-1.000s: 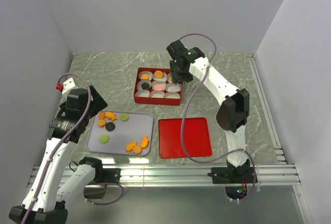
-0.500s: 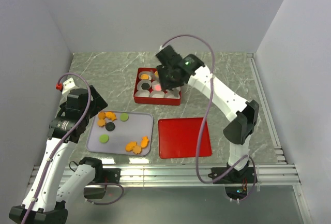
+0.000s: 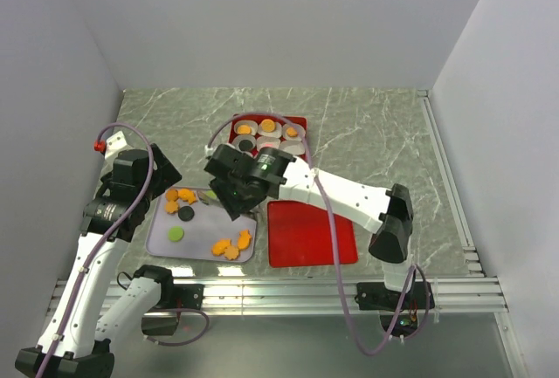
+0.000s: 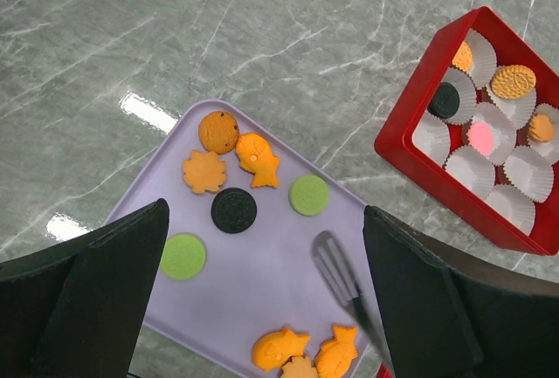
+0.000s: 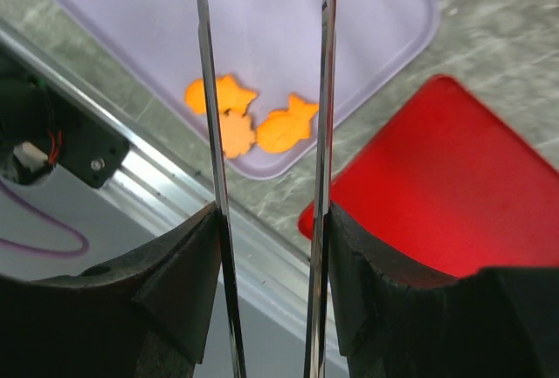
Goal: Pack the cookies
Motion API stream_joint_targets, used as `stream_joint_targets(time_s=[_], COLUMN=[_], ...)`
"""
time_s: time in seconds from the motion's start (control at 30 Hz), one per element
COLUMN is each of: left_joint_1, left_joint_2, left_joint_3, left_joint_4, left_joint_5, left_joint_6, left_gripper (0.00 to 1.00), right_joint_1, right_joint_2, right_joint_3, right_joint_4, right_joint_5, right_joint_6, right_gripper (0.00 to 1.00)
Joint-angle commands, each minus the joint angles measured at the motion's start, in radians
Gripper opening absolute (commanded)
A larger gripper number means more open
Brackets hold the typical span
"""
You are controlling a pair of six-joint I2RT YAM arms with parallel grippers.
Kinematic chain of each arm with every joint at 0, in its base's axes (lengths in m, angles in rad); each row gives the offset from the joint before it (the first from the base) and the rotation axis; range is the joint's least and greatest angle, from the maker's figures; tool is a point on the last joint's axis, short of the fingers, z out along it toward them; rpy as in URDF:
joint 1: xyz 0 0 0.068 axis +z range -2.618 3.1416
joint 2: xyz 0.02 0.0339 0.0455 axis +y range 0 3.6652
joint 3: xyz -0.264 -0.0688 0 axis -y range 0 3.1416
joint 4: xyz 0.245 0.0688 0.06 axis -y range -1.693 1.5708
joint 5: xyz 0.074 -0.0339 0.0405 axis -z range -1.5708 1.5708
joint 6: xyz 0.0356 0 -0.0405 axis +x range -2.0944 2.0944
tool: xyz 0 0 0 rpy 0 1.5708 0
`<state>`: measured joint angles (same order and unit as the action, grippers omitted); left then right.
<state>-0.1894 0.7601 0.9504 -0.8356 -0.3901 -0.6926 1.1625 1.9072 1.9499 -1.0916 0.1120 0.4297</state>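
Note:
Several cookies lie on the lavender tray (image 3: 206, 223): an orange cluster (image 4: 229, 149), a black disc (image 4: 234, 210), two green discs (image 4: 309, 195) and orange fish shapes (image 5: 284, 129) at the near edge. More cookies (image 4: 513, 81) sit in white paper cups inside the red box (image 4: 410, 161). My right gripper (image 5: 266, 221) is half open around metal tongs (image 5: 210, 134), holding them over the tray's right half. The tongs' tip (image 4: 336, 264) hovers near a green disc. My left gripper (image 4: 262, 308) stands open above the tray's left part, holding nothing.
A flat red lid (image 3: 312, 231) lies right of the tray. The right arm (image 3: 341, 195) stretches across the lid and hides part of the red box (image 3: 297, 121). An aluminium rail (image 3: 279, 291) runs along the near table edge. Grey walls enclose the table.
My right arm has swung from above the red box down and left to over the tray, carrying the tongs. The left arm has not moved.

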Motion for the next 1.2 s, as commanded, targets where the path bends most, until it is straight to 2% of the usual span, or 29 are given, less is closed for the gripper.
stream_joint_targets(time_s=[0.0,0.37,0.8,1.17], left_joint_1=[0.002,0.002,0.002,0.007], left_joint_2=[-0.016,-0.022,-0.027,-0.027], left_joint_3=[0.011,0.014,0.013,0.013], left_joint_4=[0.013,0.012,0.012,0.013], left_joint_5=[-0.012,-0.016,-0.018,-0.013], left_joint_6=[-0.001,-0.004,-0.004,-0.002], left_gripper=[1.00,0.99,0.99,0.99], right_joint_1=[0.011,0.039,0.040,0.035], right_joint_2=[0.024,0.104,0.248,0.319], right_joint_3=[-0.006,-0.019,0.158,0.234], right_joint_4=[0.010,-0.013,-0.082,-0.106], right_joint_5=[0.011,0.018,0.043,0.045], right_joint_6=[0.024,0.049,0.017,0.006], right_gripper=[0.55,0.55,0.55,0.54])
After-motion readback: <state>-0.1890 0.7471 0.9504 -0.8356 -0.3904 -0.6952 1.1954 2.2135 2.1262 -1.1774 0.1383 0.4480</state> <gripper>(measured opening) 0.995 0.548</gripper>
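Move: The nearer green cookie, up by the tray's far edge, lies some 12 cm ahead of the right hand, 9 cm to its left and 18 cm below. Level with that cookie, about 6 cm farther left, is an orange fish; the black cookie is 6 cm left of it and 5 cm nearer. The right-hand fish of the near cluster sits nearly under the right hand, about 1 cm back. From the left hand the green cookie is 6 cm ahead, 7 cm right and 21 cm below. Downward, by roughly 8 cm, the right hand lowers the metal tongs it still holds towards the green cookie, easing back a little at first, then drifting about 2 cm left and slightly forward as it slows. The wrist rolls some 10 degrees, left side dipping. The tongs stay open and their tips come to either side of the cookie; contact can't be seen. ##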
